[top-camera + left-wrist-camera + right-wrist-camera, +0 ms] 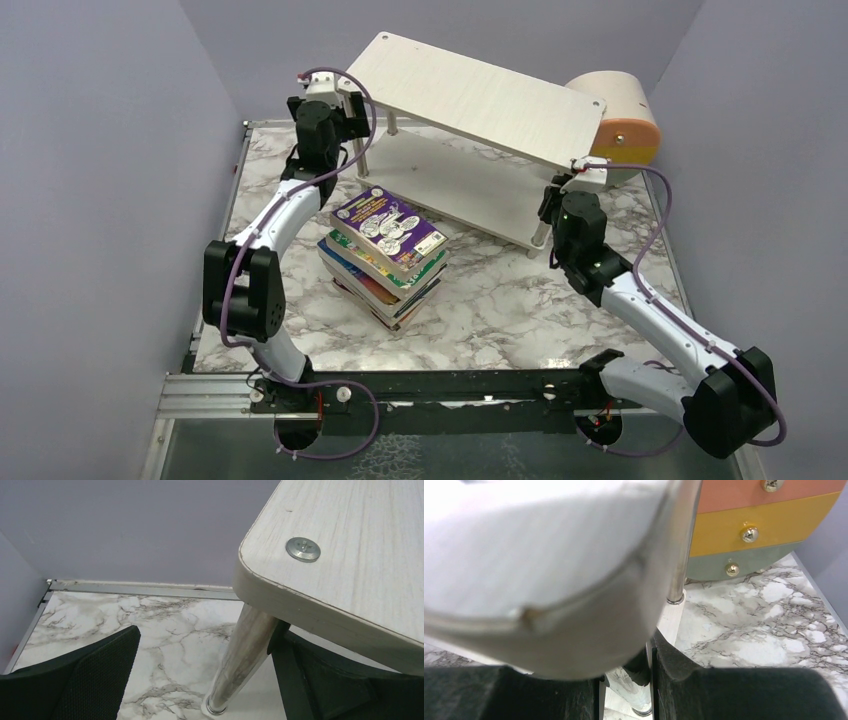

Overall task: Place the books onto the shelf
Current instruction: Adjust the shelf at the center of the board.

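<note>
The books (385,255) lie in one stack on the marble table in front of the shelf (470,95), a purple cartoon cover on top. My left gripper (350,118) is at the shelf's left front corner. In the left wrist view it (210,680) stands open, with a metal leg (245,650) between the fingers, close to the right finger (325,680), under the board's corner (350,555). My right gripper (550,205) is at the right front corner. In the right wrist view it (626,690) is shut on the leg (631,687) below the blurred board (549,555).
A round beige-and-orange box (625,125) lies behind the shelf's right end, its striped face (764,525) close beyond the right gripper. Purple walls close in the table on three sides. The table's metal rail (145,587) runs along the back.
</note>
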Robot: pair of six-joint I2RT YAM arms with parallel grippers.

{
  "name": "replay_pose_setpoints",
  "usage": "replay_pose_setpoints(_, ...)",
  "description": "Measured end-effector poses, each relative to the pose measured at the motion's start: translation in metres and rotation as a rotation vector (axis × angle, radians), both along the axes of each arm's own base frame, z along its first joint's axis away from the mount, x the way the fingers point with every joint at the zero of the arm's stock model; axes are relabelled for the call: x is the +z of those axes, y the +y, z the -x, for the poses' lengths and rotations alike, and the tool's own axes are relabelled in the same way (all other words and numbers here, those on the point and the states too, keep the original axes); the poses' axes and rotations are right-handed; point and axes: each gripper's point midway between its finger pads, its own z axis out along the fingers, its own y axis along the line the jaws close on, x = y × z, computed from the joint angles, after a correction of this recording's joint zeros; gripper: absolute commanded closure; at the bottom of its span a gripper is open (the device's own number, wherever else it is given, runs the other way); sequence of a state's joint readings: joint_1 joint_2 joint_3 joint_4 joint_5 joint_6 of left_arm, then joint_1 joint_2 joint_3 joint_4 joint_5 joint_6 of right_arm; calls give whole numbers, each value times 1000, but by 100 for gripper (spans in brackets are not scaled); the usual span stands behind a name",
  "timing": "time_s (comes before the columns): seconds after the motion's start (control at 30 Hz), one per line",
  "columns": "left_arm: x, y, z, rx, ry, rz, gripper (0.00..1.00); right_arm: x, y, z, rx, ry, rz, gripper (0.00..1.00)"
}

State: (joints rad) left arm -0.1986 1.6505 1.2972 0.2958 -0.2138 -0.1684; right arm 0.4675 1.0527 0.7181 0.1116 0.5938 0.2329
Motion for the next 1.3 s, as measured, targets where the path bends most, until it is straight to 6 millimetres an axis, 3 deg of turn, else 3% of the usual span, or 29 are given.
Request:
replay_pose_setpoints(0.37,-8,-25,-39,-102,-8,4,4,-2,-6,3,-29,10,3,99)
replay_pose_setpoints(0.67,-16,-33,-51,-133,-5,9,4,-3,-7,4,-34,10,2,99)
replay_pose_setpoints(0.87,-22,-31,-49,-113,2,23,4,-3,-7,5,-33,12,3,80)
replay_pose_setpoints(1.0,-29,-26,-32,-77,14,37,4,-3,-9,8,-34,13,3,68)
replay_pose_setpoints(1.07,-29,-22,-20,-55,17,39,4,-3,-10,10,-36,10,-5,58)
replay_pose_setpoints(1.17,-28,-12,-1,-15,30,32,4,7,-13,14,-57,-30,-64,30)
replay_pose_setpoints(1.3,-24,0,14,34,42,15,4,26,-20,21,-79,-90,-114,26)
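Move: The shelf's front-left post runs down about 3 cm right of the left hand point and 1 cm ahead at finger height, with the top board's corner above it, 4 cm higher. The book pile lies some 23 cm back, 11 cm right and 14 cm below. The right gripper already pinches the front-right post at its hand point; the drawer cabinet stands about 22 cm ahead, 12 cm right and 6 cm below. With the open left gripper's right finger kept against the inner side of the front-left post, reach about 5 cm forward and 3 cm right, sinking slightly, then draw back about 6 cm and left, back to the starting line. Hold the front-right post with the right fingers nearly until the end, then open them and ease up, back and right. ##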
